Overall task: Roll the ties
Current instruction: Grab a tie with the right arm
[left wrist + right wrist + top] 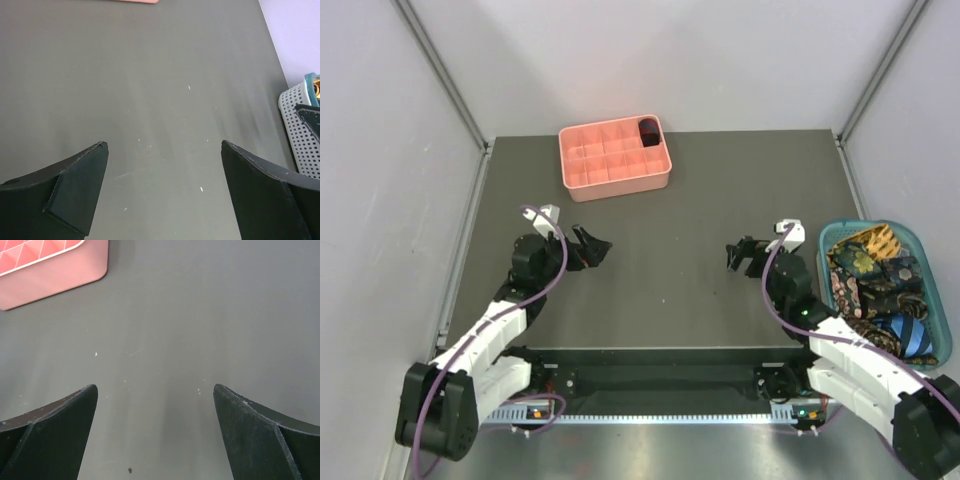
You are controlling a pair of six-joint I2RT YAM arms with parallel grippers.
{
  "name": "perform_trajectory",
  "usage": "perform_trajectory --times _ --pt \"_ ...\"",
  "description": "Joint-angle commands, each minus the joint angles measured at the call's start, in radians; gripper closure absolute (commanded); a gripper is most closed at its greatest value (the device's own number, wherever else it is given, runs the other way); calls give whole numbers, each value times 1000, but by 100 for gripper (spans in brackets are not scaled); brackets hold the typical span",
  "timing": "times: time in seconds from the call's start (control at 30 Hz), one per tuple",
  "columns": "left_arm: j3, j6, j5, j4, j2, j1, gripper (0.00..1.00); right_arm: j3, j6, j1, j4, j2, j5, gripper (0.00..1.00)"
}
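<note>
Several patterned ties [880, 280] lie piled in the teal basket [932, 262] at the right edge of the table: navy with yellow floral, gold-striped and blue-striped. A dark maroon coiled tie [648, 131] sits in the far right compartment of the salmon-pink grid tray [582, 175]. My left gripper [592, 248] is open and empty over bare table left of centre. My right gripper [738, 254] is open and empty over bare table, left of the basket. In both wrist views the jaws stand wide apart with only table between them.
The pink tray stands at the back centre of the dark table; its corner shows in the right wrist view [55, 275]. The basket's perforated wall shows at the right edge of the left wrist view [300, 125]. White walls enclose the table on three sides.
</note>
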Motion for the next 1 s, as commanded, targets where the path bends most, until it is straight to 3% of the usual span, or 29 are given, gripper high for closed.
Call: perform_trajectory --times 0.0,0.23,0.53,0.63,0.73,0.97 --pt "-14 10 31 60 -8 -7 1 42 -3 4 34 -20 -13 0" --pt "12 10 107 93 32 -38 5 53 -4 4 -68 -78 109 0" --pt "24 77 92 128 -16 -230 4 389 183 -23 -776 -190 500 0" --pt "27 77 100 136 -8 -250 4 498 247 -91 -942 -174 573 1" --pt "27 71 104 146 -1 -263 4 551 269 -196 -1004 -155 574 0" --pt "24 73 101 160 0 -292 4 594 217 -618 -952 -28 300 0"
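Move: To the right hand's right, about 31 cm off and some 6 cm back, the flowered ties lie heaped in the middle of the basket, roughly 8 cm lower than the fingers. The yellow tie, at the basket's far end, is about 30 cm right and 4 cm ahead; the blue striped tie is some 36 cm right and 16 cm back. From the left hand the flowered ties are about 65 cm right, 7 cm back and 10 cm lower. Swinging right some 21 cm and back about 6, the empty right hand climbs roughly 12 cm, then starts sinking over the basket's inner side, turning about 55 degrees clockwise and lastly tipping down, fingers wide open. The left hand, open too, shifts about 8 cm right and 6 cm back, turning clockwise some 20 degrees. ##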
